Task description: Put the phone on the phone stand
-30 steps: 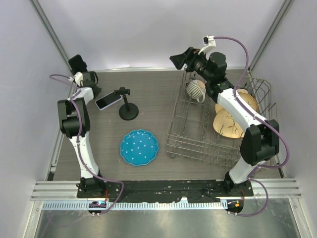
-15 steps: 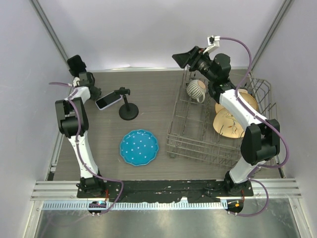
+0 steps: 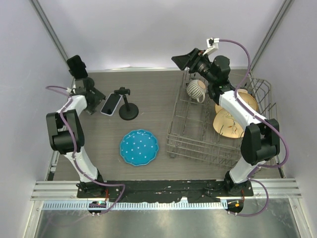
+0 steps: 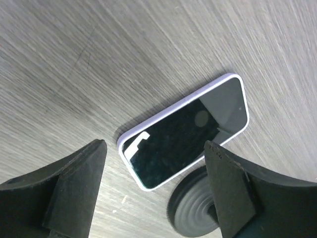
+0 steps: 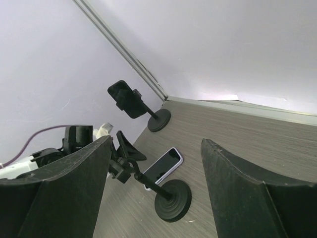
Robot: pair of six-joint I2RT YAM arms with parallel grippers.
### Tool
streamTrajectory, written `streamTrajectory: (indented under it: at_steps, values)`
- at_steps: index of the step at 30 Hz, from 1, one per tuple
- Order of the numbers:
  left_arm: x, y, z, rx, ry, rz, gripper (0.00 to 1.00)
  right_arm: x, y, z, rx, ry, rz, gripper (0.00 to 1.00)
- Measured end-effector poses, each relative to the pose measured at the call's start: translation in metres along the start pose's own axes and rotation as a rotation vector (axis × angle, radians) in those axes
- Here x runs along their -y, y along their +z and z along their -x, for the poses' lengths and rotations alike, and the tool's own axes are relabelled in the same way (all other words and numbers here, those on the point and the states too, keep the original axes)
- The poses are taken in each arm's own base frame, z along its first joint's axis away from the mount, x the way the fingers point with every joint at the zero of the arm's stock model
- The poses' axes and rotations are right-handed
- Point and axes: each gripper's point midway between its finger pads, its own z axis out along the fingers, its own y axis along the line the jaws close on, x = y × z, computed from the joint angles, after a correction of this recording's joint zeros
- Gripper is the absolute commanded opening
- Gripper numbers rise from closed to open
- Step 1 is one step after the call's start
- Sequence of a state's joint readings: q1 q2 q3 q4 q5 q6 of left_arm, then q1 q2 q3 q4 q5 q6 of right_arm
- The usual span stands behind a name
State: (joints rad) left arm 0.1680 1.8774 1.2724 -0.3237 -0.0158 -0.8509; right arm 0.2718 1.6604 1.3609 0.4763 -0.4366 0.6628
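The phone point(image 3: 111, 104), dark-screened in a pale lilac case, lies flat on the table just left of the black phone stand point(image 3: 128, 105). In the left wrist view the phone point(image 4: 183, 131) lies screen up, with the stand's round base point(image 4: 195, 208) beside its near end. My left gripper point(image 3: 97, 100) hovers over the phone's left side, open and holding nothing point(image 4: 156, 145). My right gripper point(image 3: 185, 58) is raised at the back of the table, open and empty point(image 5: 156, 143). From there I see the phone point(image 5: 162, 167) and the stand point(image 5: 172, 198) with its clamp on top.
A second black stand point(image 3: 77, 67) is at the back left corner. A blue plate point(image 3: 139, 147) lies in front of the phone stand. On the right, a wire dish rack point(image 3: 198, 144) holds a striped mug point(image 3: 196, 89) and wooden bowls point(image 3: 230, 121).
The left gripper has opened and swung toward the phone. The phone has turned from slanted to nearly lengthwise and now lies closer to the stand. The right arm barely moved.
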Motion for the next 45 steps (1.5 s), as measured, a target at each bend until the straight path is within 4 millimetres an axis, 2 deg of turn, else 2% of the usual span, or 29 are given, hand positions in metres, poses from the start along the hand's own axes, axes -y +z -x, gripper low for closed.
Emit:
streamTrajectory:
  at_steps: [1, 4, 7, 15, 19, 24, 29, 33, 45]
  values:
    - [0.002, -0.006, 0.003, 0.009, 0.036, -0.01, 0.93, 0.0, 0.0, 0.0, 0.001, 0.0, 0.001, 0.78]
    - [0.004, -0.018, 0.005, -0.006, 0.167, -0.013, 1.0, -0.001, 0.0, 0.0, 0.0, 0.001, 0.004, 0.78]
    - [0.01, -0.021, 0.002, -0.073, 0.319, -0.026, 1.0, -0.002, 0.0, 0.001, 0.005, 0.0, 0.01, 0.77]
    - [0.017, -0.015, -0.019, -0.248, 0.589, -0.09, 1.0, -0.006, 0.0, 0.004, 0.013, 0.01, 0.026, 0.78]
    - [0.025, -0.005, -0.022, -0.279, 0.688, -0.131, 1.0, -0.007, 0.0, 0.005, 0.017, 0.012, 0.033, 0.77]
    - [0.021, 0.004, -0.025, -0.305, 0.802, -0.136, 1.0, -0.011, 0.0, 0.007, 0.024, 0.022, 0.047, 0.77]
    - [0.037, 0.022, -0.019, -0.316, 0.877, -0.181, 1.0, -0.018, 0.0, 0.011, 0.034, 0.029, 0.077, 0.77]
    - [0.038, 0.036, -0.026, -0.362, 0.899, -0.211, 1.0, -0.02, 0.0, 0.012, 0.042, 0.031, 0.088, 0.77]
    - [0.042, 0.038, -0.032, -0.382, 0.946, -0.241, 1.0, -0.025, -0.002, 0.012, 0.057, 0.043, 0.122, 0.77]
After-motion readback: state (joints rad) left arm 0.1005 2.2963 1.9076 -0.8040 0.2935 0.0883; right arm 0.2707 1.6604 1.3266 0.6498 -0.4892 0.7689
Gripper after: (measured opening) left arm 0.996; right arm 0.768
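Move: The lavender-edged phone lies flat on the table some 6 cm to the left gripper's right, about 3 cm ahead and 4 cm below. The empty phone stand has its base roughly 11 cm right of that phone and 4 cm nearer the robot. The other stand, with the black phone, is some 16 cm ahead of the left gripper and 9 cm left. From the right gripper the flat phone lies about 42 cm left, 2 cm ahead and 35 cm below. Lift the left gripper about 2 cm while opening it fully, swing it right and turn it clockwise some 60 degrees in line with the flat phone, then take it forward and down, ending about 5 cm right and 4 cm forward, the open fingers straddling the phone's sides close above the table. Let the empty right gripper rise a little meanwhile. ##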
